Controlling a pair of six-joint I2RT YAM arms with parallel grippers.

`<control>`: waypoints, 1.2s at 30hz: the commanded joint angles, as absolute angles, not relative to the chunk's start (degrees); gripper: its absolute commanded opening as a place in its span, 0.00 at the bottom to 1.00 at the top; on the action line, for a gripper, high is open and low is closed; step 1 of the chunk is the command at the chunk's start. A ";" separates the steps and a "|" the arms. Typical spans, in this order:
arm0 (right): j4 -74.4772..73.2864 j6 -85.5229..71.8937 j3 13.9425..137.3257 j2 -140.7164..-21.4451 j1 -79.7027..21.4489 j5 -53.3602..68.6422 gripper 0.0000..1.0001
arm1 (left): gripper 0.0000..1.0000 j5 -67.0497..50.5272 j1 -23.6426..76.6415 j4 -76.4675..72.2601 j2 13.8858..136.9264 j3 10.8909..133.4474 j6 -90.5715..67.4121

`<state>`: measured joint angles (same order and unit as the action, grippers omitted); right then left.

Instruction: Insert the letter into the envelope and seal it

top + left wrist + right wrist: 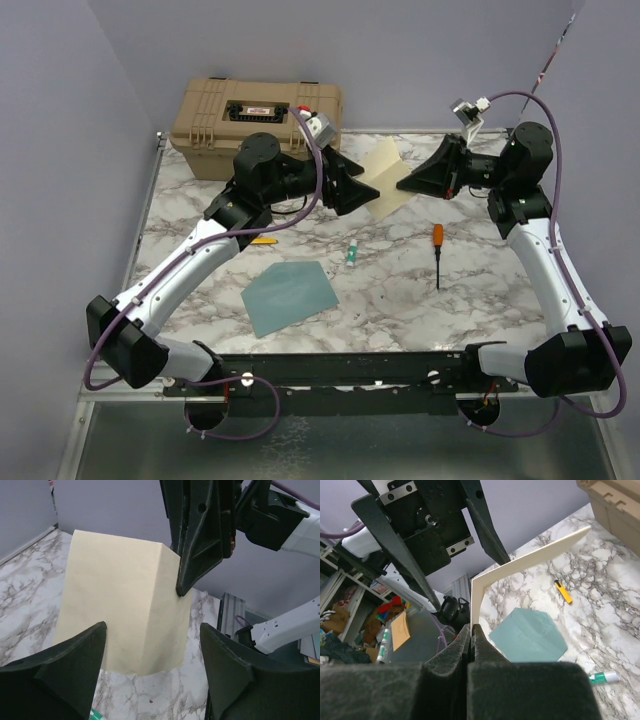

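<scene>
The cream letter (385,185) hangs in the air over the back of the table, bent along a crease, with my right gripper (401,185) shut on its edge. The right wrist view shows the jaws (471,627) pinched tight on the letter (530,562). My left gripper (372,193) is open and faces the letter (120,610) from the other side, its fingers either side of the sheet's lower part without touching it. The right gripper's tip (181,589) meets the letter's right edge. The teal envelope (290,295) lies flat on the marble, front left of centre, also visible below the letter (530,637).
A tan hard case (260,120) stands at the back left. An orange-handled screwdriver (437,250), a green-and-white tube (352,253) and a small yellow item (263,240) lie on the marble table (480,300) between the arms.
</scene>
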<state>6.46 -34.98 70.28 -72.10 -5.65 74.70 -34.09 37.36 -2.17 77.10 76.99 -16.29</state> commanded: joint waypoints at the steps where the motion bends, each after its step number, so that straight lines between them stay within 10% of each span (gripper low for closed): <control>1: 8.21 -36.60 71.79 -72.48 -6.32 77.82 0.01 | 0.69 -42.24 37.70 -5.14 80.11 79.45 -17.87; 14: 9.92 -37.66 71.73 -72.69 -6.58 77.66 0.01 | 0.18 -46.82 37.71 -6.32 82.38 79.81 -20.16; 25: 3.66 -33.86 73.28 -72.73 -6.51 70.40 0.02 | 0.00 -45.07 37.54 -5.76 80.61 78.88 -20.17; 31: 3.51 -36.35 72.10 -69.85 -6.50 58.37 0.64 | 0.00 -37.25 37.27 -5.82 78.82 78.78 -22.83; 36: 10.03 -44.99 68.76 -65.93 -6.50 49.70 0.90 | 0.00 -32.81 37.22 -8.60 78.29 78.82 -30.10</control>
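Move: The folded letter hangs in the air between the grippers, still pinched by the right hand. Its middle lies about 3 cm right and 1 cm ahead of the left hand point, level with it, and 3 cm left and 1 cm ahead of the right's. On the table, some 36 cm below the left hand, are the glue stick 8 cm ahead and 1 cm right, the screwdriver 7 cm ahead and 21 cm right, and the envelope 4 cm back and 17 cm left. Rightward and down by some 3 cm goes the left hand, turning about 10 degrees clockwise as its open fingers shut fully and pinch the letter; then it rises 2 cm and eases back left. The right hand keeps its pinch nearly still, then opens wide, lets go and draws forward and slightly up, about 3 cm, turning 15 degrees clockwise. ##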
